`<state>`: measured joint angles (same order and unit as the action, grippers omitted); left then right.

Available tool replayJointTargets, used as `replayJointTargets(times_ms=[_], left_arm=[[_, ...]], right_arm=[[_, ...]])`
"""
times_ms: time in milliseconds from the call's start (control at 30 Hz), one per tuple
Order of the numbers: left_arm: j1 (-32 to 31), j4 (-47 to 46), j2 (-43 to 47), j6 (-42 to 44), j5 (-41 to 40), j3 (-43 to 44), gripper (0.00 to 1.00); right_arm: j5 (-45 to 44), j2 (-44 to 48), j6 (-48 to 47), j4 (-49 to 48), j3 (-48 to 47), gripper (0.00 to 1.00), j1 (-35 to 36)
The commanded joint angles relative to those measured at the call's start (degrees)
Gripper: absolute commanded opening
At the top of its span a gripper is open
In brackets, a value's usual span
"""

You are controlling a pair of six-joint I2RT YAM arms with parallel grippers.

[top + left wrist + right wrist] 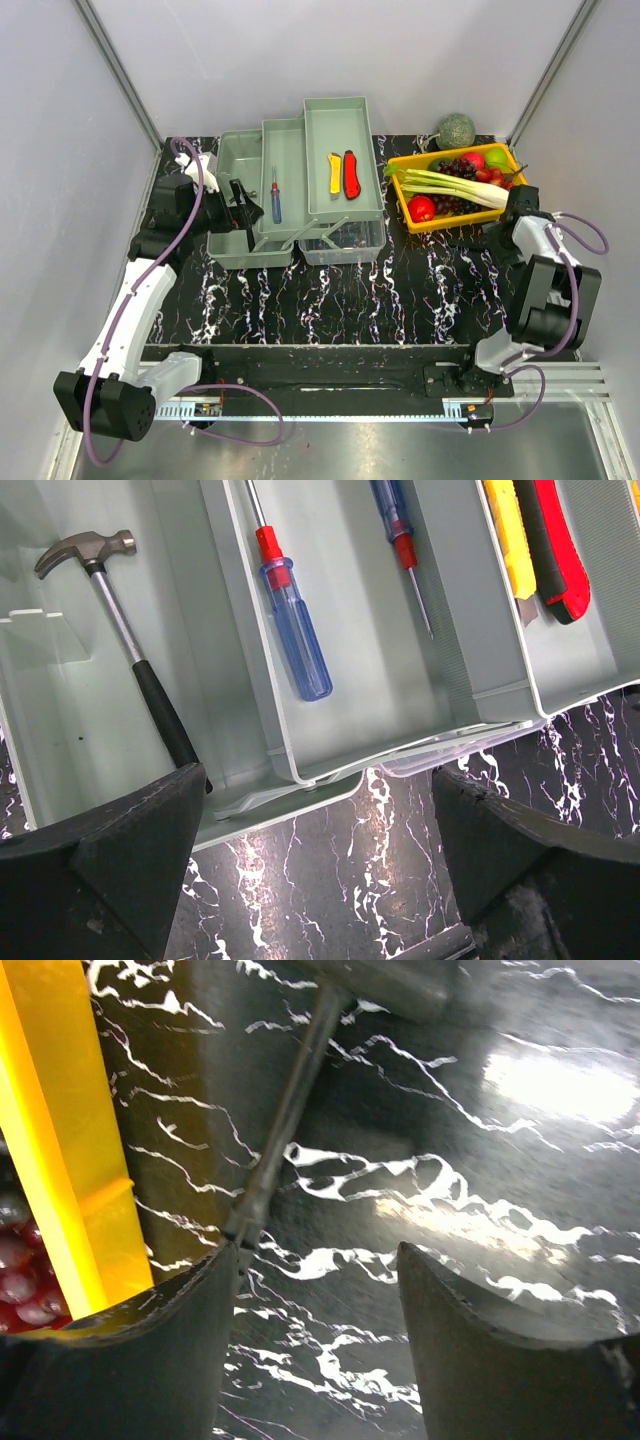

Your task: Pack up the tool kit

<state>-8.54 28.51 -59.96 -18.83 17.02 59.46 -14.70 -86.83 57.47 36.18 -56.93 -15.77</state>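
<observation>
The tool kit's pale green toolbox (345, 110) stands open at the table's back, its trays fanned out. In the lowest left compartment lies a hammer (120, 620). The middle tray holds a blue-handled screwdriver (276, 200) (295, 630) and a second screwdriver (400, 545). A yellow knife (334, 173) (510, 540) and a red knife (352, 173) (560, 550) lie side by side in the top tray. My left gripper (240, 205) (318, 810) hovers open at the box's near left corner, holding nothing. My right gripper (517, 200) (318, 1260) is open over a dark, long-shafted tool on the table beside the fruit tray.
An orange-yellow tray (440, 225) (60, 1140) of fruit and vegetables sits at the back right, close to my right gripper's left finger. A round green fruit (456, 130) lies behind it. The dark tool's thin grey shaft (290, 1110) crosses the glossy table in the right wrist view, slightly blurred.
</observation>
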Motion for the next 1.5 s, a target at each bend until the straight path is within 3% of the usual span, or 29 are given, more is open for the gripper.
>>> replayJointTargets(times_ms=[0, 100, 167, 667, 1100, 1467], left_arm=[[0.27, -1.71, 1.17, 1.34, -0.31, 1.0, 0.99], [0.27, -1.35, 1.25, 1.52, -0.76, 1.1, 0.99], [0.27, -1.53, 1.17, 1.52, -0.49, 1.18, 0.99], [0.27, -0.65, 0.73, 1.43, -1.11, 1.36, 0.99], [0.27, -0.21, 0.9, 1.08, -2.07, 1.18, 0.99], [0.27, -0.21, 0.9, 0.9, -2.07, 1.01, 0.99]], right_arm=[[5.99, -5.18, -2.98, -6.56, -3.63, 0.66, -2.51], [8.36, -8.79, -3.07, -9.99, -3.8, 0.51, -2.6], [9.51, -10.81, -2.72, -10.34, -4.33, 0.46, -2.6], [6.27, -15.83, -0.08, -13.24, -4.24, 0.43, -2.6], [3.19, -20.05, 0.44, -6.83, -7.32, 0.39, -2.69], [3.45, -13.03, 1.5, -6.21, -1.88, 0.41, -2.6]])
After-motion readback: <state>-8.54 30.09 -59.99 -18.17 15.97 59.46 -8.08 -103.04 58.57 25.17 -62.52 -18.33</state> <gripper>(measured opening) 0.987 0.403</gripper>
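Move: Ahead of the right hand, its middle about 5 cm forward, 1 cm left and 5 cm lower, lies the black mallet, head off to the right and handle to the left. The yellow crate's middle is roughly 20 cm ahead of that hand and 11 cm to its left, 3 cm lower; the tomato inside is some 17 cm ahead, 22 cm left and 2 cm lower. From the left hand the mallet lies about 5 cm ahead, 61 cm right and 23 cm lower. Sinking about 5 cm while reaching forward, the right hand brings its fingertips down to the mallet's shaft, then creeps on forward almost level towards the crate, some 6 cm in all. The fingers narrow from about three-quarters to two-fifths open, one on either side of the shaft by the handle; firm pinching can't be seen. ##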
